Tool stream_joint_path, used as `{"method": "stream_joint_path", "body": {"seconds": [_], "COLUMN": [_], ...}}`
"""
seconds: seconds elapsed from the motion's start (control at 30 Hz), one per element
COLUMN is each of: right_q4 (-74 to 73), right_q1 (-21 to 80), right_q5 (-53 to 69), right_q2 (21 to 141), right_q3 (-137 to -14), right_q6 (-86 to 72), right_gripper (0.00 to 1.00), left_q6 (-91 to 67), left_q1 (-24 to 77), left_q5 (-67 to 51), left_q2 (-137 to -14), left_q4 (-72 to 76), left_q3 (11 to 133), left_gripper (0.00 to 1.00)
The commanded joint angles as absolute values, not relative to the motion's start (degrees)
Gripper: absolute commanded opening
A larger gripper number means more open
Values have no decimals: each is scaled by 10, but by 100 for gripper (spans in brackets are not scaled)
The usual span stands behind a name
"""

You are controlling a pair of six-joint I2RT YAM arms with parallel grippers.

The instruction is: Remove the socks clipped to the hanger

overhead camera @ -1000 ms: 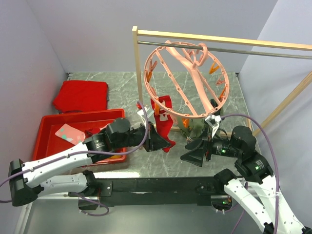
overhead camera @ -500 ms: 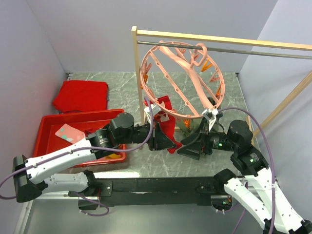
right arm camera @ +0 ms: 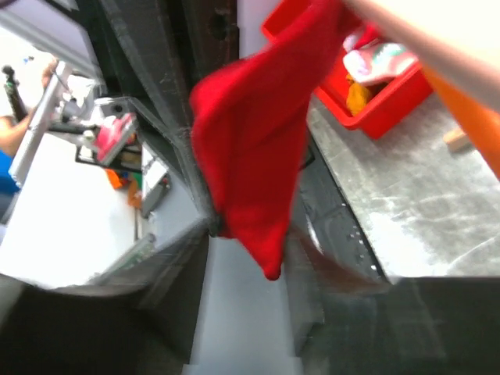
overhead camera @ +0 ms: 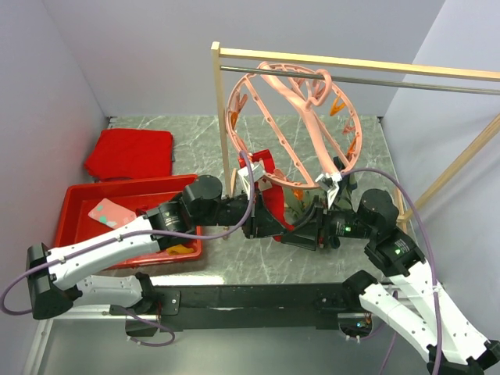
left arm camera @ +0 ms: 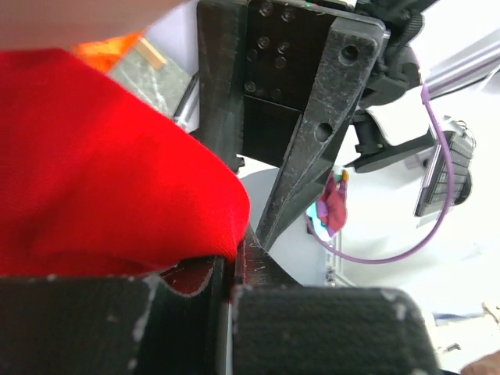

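The salmon-pink hanger (overhead camera: 312, 133) hangs tilted from the metal rail. A red sock (overhead camera: 262, 168) is clipped to its lower rim. My left gripper (overhead camera: 272, 223) is shut on that sock's lower part, and the red fabric (left arm camera: 101, 172) bulges out above the closed jaws (left arm camera: 226, 269). My right gripper (overhead camera: 297, 234) faces it from the right. In the right wrist view its blurred fingers (right arm camera: 156, 273) stand apart on either side of the red sock's tip (right arm camera: 258, 226), so this gripper (right arm camera: 250, 312) is open. A dark olive sock (overhead camera: 303, 200) shows just behind the grippers.
A red tray (overhead camera: 78, 199) at the left holds a pink sock (overhead camera: 109, 212) and a yellow one (overhead camera: 181, 248). A flat red slab (overhead camera: 129, 152) lies behind it. The wooden rack post (overhead camera: 222, 117) stands just left of the hanger, with grey walls around.
My left gripper has carried the red sock to the right. The right gripper has slid left up to it, its jaws narrowing. The hanger has tilted and swung a little left.
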State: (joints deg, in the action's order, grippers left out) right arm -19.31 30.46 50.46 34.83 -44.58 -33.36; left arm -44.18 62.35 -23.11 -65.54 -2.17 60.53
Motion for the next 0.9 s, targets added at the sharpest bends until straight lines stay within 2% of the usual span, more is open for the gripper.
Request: {"method": "stream_joint_path", "body": {"seconds": [0.0,0.03,0.1,0.13,0.2,0.23,0.33,0.43,0.67,0.8,0.87], "right_q4": [-168,-168,-170,-173,-183,-185,-192,-195,-214,-247,-268], "right_q1": [314,314,315,315,316,315,315,315,315,316,315], "right_q5": [493,493,490,489,485,483,478,476,486,505,512], "right_q2": [352,351,349,348,346,345,342,337,317,301,290], "right_q3": [-453,-452,-447,-447,-446,-446,-444,-439,-428,-431,-436], "right_q6": [-340,-341,-339,-336,-332,-330,-327,-328,-323,-305,-295], "right_gripper": [32,18,6,0,0,0,0,0,0,0,0], "left_q6": [-429,-429,-430,-428,-424,-424,-431,-431,-410,-411,-416], "left_q1": [628,628,628,628,628,628,627,626,625,621,619], "left_q5": [-249,-245,-240,-229,-211,-193,-164,-128,-5,81,102], "left_q2": [-655,-654,-653,-649,-641,-629,-595,-564,-507,-486,-483], "left_q4": [-20,-23,-29,-33,-49,-52,-54,-67,-126,-152,-162], "left_q3": [634,635,634,633,631,622,599,586,590,602,610], "left_gripper": [2,4,10,21,34,46,60,66,69,80,81]}}
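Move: The red sock's lower end hangs between the right hand's half-shut fingers, practically at the hand point, and is still pinched by the left hand, whose tips meet the right's there. For the left hand, the orange clip holding the sock lies about 9 cm ahead, 9 cm to the left and 8 cm up. The olive sock is some 11 cm ahead, 5 cm to the right and 10 cm below the left hand. Almost in place, the right hand shuts its fingers on the red sock's lower end and keeps its pinch, easing back about 1 cm. The left hand opens wide, first dipping slightly, and lets go of the sock; then it swings some 8 cm left and 4 cm forward, rising about 3 cm overall, towards the orange clip while turning roughly 25 degrees counter-clockwise. ##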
